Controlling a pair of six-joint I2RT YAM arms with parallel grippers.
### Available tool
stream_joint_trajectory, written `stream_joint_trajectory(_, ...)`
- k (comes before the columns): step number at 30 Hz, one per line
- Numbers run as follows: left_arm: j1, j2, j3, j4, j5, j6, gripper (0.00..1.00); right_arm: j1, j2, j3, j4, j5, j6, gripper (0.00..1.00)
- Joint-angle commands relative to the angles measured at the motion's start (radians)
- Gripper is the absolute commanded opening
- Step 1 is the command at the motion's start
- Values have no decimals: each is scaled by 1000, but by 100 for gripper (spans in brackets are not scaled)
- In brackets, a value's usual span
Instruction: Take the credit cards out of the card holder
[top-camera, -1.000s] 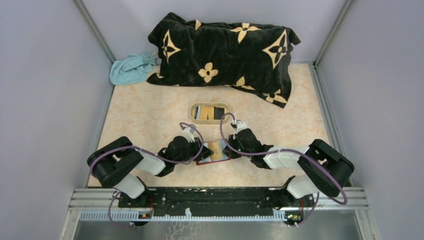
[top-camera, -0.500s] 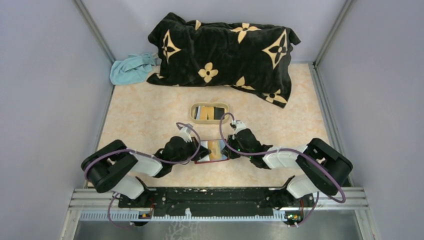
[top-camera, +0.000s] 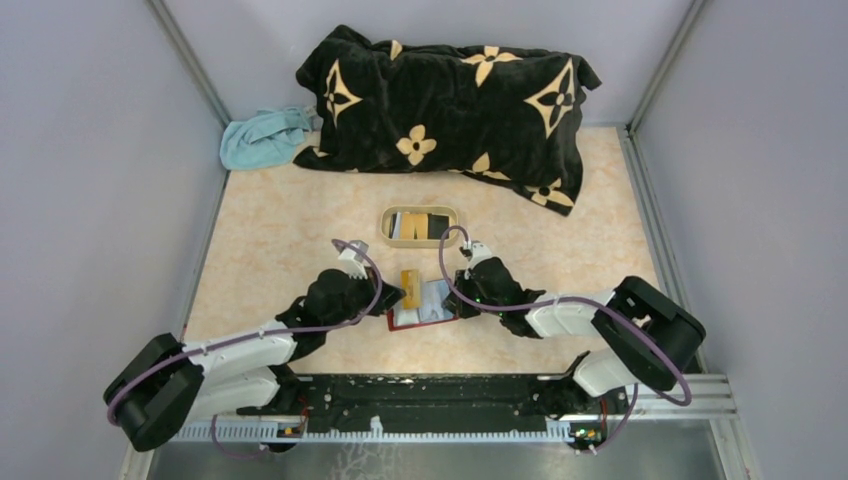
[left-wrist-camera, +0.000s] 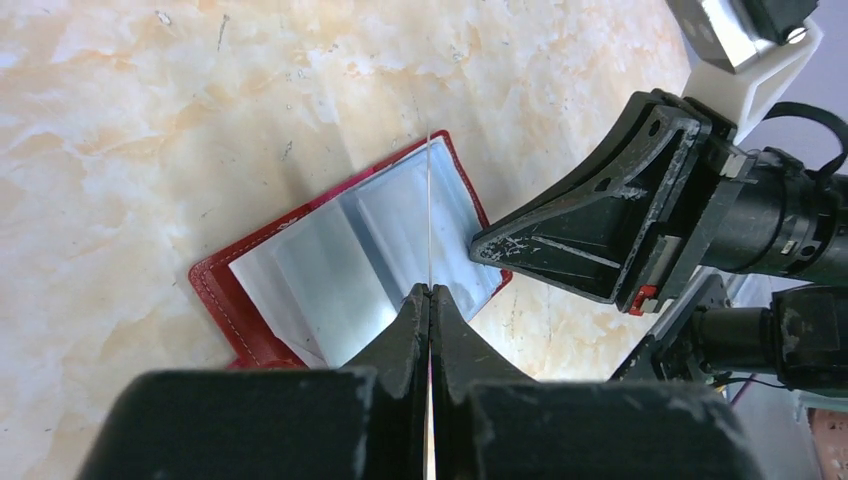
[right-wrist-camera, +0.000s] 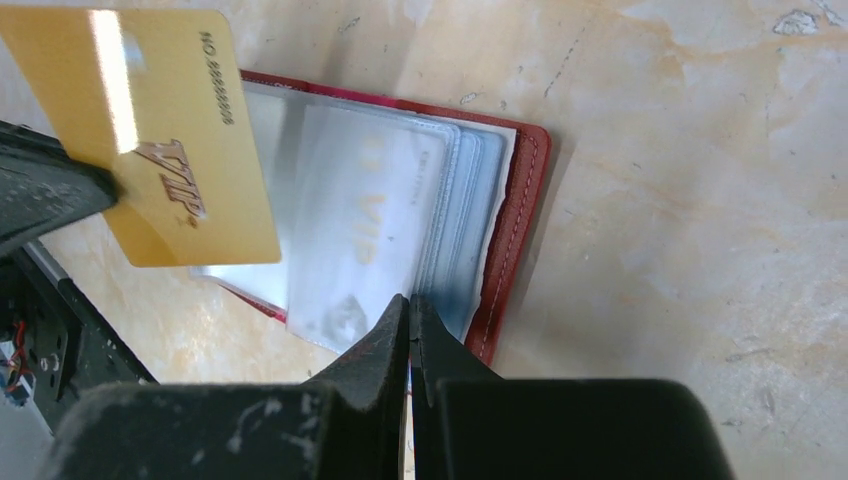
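The dark red card holder (top-camera: 428, 318) lies open on the table, its pale clear sleeves (right-wrist-camera: 380, 210) facing up. My left gripper (top-camera: 396, 293) is shut on an orange-gold credit card (top-camera: 408, 279), held just above the holder's left side. That card (right-wrist-camera: 150, 130) reads "VIP" in the right wrist view and shows edge-on (left-wrist-camera: 429, 200) in the left wrist view. My right gripper (right-wrist-camera: 411, 300) is shut at the holder's near edge, with a sliver of red between its jaws. In the top view this gripper (top-camera: 453, 301) sits at the holder's right side.
A beige oval tray (top-camera: 389, 228) with a few cards in it stands just beyond the holder. A black blanket with gold flowers (top-camera: 450, 100) and a light blue cloth (top-camera: 262, 138) lie at the back. Grey walls close in both sides.
My left gripper has shut on the orange-gold card and drawn it out of the holder, leaving pale sleeves showing. The left arm has drawn back to the left and up. The right arm has stayed put.
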Motion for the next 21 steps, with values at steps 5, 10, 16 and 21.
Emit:
stream_joint_trajectory(5, 127, -139, 2, 11, 253, -14, 0, -24, -268, -66, 76, -114, -29, 0)
stream_joint_trajectory(10, 208, -115, -45, 245, 513, -106, 0, -53, -394, -48, 98, -233, -37, 34)
stream_joint_trajectory(16, 207, 0, -55, 494, 671, -218, 0, -53, -364, -9, 132, -301, -41, 55)
stream_joint_trajectory(21, 207, 93, -80, 731, 717, -320, 0, -53, -331, -4, 190, -330, -21, 46)
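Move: The left hand holds the gold card, whose middle is about 2 cm to its right; the right fingertips lie about 9 cm to its right, 2 cm back and 5 cm lower. From the right hand the card is about 8 cm left, 2 cm ahead and 4 cm up. The card holder's middle is some 5 cm to the right hand's left, 1 cm lower; the tray is 15 cm ahead, 6 cm left, 1 cm lower. Right releases the holder's sleeves, opens halfway rising 11 cm towards the card; left raises it 8 cm. ##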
